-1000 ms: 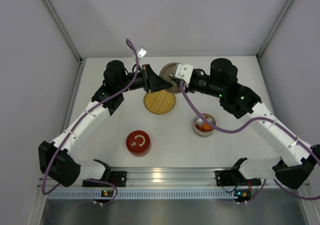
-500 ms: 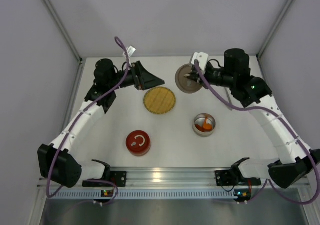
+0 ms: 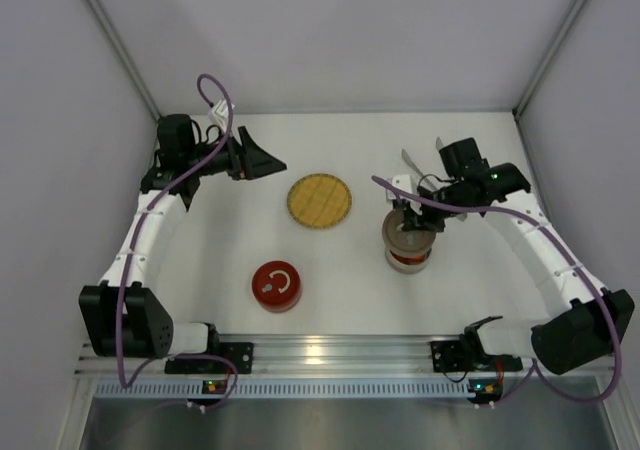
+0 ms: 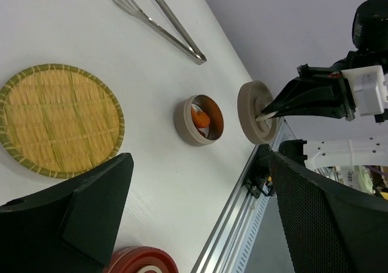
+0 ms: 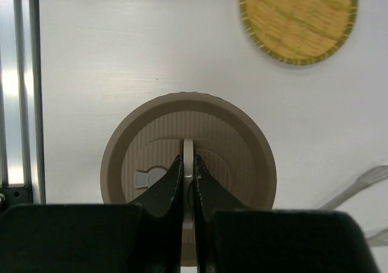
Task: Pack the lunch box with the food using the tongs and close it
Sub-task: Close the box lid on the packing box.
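The lunch box [image 3: 408, 261] is a round tan tin right of centre, with orange food [image 4: 200, 116] inside it. My right gripper [image 3: 408, 227] is shut on the thin upright handle of the tan lid [image 5: 188, 141]. It holds the lid just above the tin and apart from it, as the left wrist view shows [image 4: 257, 113]. From above, the lid hides most of the food. The silver tongs [image 4: 162, 19] [image 3: 408, 158] lie on the table behind the tin, partly under the right arm. My left gripper [image 3: 266, 160] hangs open and empty at the back left.
A round yellow woven plate [image 3: 319, 201] lies mid-table. A red round lid [image 3: 276, 286] rests in front of it, toward the near edge. The aluminium rail [image 3: 330, 351] runs along the near edge. Grey walls close in the left, right and back.
My right gripper carried the tan lid from the back middle to above the tin. My left gripper opened wide and drew back to the left.
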You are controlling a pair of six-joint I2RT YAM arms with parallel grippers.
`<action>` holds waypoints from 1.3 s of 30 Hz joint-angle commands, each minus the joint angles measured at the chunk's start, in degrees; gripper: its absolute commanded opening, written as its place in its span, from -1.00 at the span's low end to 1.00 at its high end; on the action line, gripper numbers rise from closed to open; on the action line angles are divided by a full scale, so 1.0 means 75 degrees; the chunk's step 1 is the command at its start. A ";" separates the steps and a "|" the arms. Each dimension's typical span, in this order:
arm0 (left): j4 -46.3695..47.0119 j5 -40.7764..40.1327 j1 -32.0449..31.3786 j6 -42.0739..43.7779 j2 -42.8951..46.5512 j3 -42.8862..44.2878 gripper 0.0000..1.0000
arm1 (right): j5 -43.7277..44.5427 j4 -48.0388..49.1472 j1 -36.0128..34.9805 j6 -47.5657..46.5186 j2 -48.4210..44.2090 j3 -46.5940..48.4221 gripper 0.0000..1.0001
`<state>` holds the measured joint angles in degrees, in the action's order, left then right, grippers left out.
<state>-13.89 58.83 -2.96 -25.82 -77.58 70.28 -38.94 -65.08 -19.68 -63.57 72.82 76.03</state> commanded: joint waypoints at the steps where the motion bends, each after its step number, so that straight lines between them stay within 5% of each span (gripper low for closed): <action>1: -0.0035 0.0113 0.0078 0.0596 0.0383 -0.0288 0.96 | -0.0469 -0.0172 0.0140 -0.1238 -0.0228 -0.0561 -1.00; 9: 0.0246 0.0008 0.0078 0.0491 0.0395 -0.0722 0.96 | -0.0479 0.1527 0.0351 -0.2456 -0.0464 -0.2320 -1.00; 39: 0.0938 -0.0027 0.0078 0.0221 -0.0332 -0.1144 0.96 | -0.1347 0.1763 0.1417 -0.3606 0.1260 -0.2262 -1.00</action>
<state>-10.50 58.28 -2.61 -24.12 -80.29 62.41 -44.73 -54.37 -10.22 -88.49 82.67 58.89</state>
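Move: The right hand already pinches the lid by its handle; the packing box it goes to is almost straight below, about 2 cm ahead, 2 cm to the right and some 16 cm down. The tongs lie roughly 21 cm ahead and 10 cm right, the woven plate about 16 cm ahead and 21 cm left, both some 18 cm below. From the left hand the packing box is around 34 cm right, 8 cm back and 25 cm below. Down goes the right hand, about 11 cm in all, carrying the lid in its shut fingers to the packing box. It sinks fast and drifts back some 2 cm, then swings forward about 5 cm, edging right as it eases down and stops, turning slightly counter-clockwise. The left hand, empty and open, also sinks about 6 cm, clear of the boxes. ##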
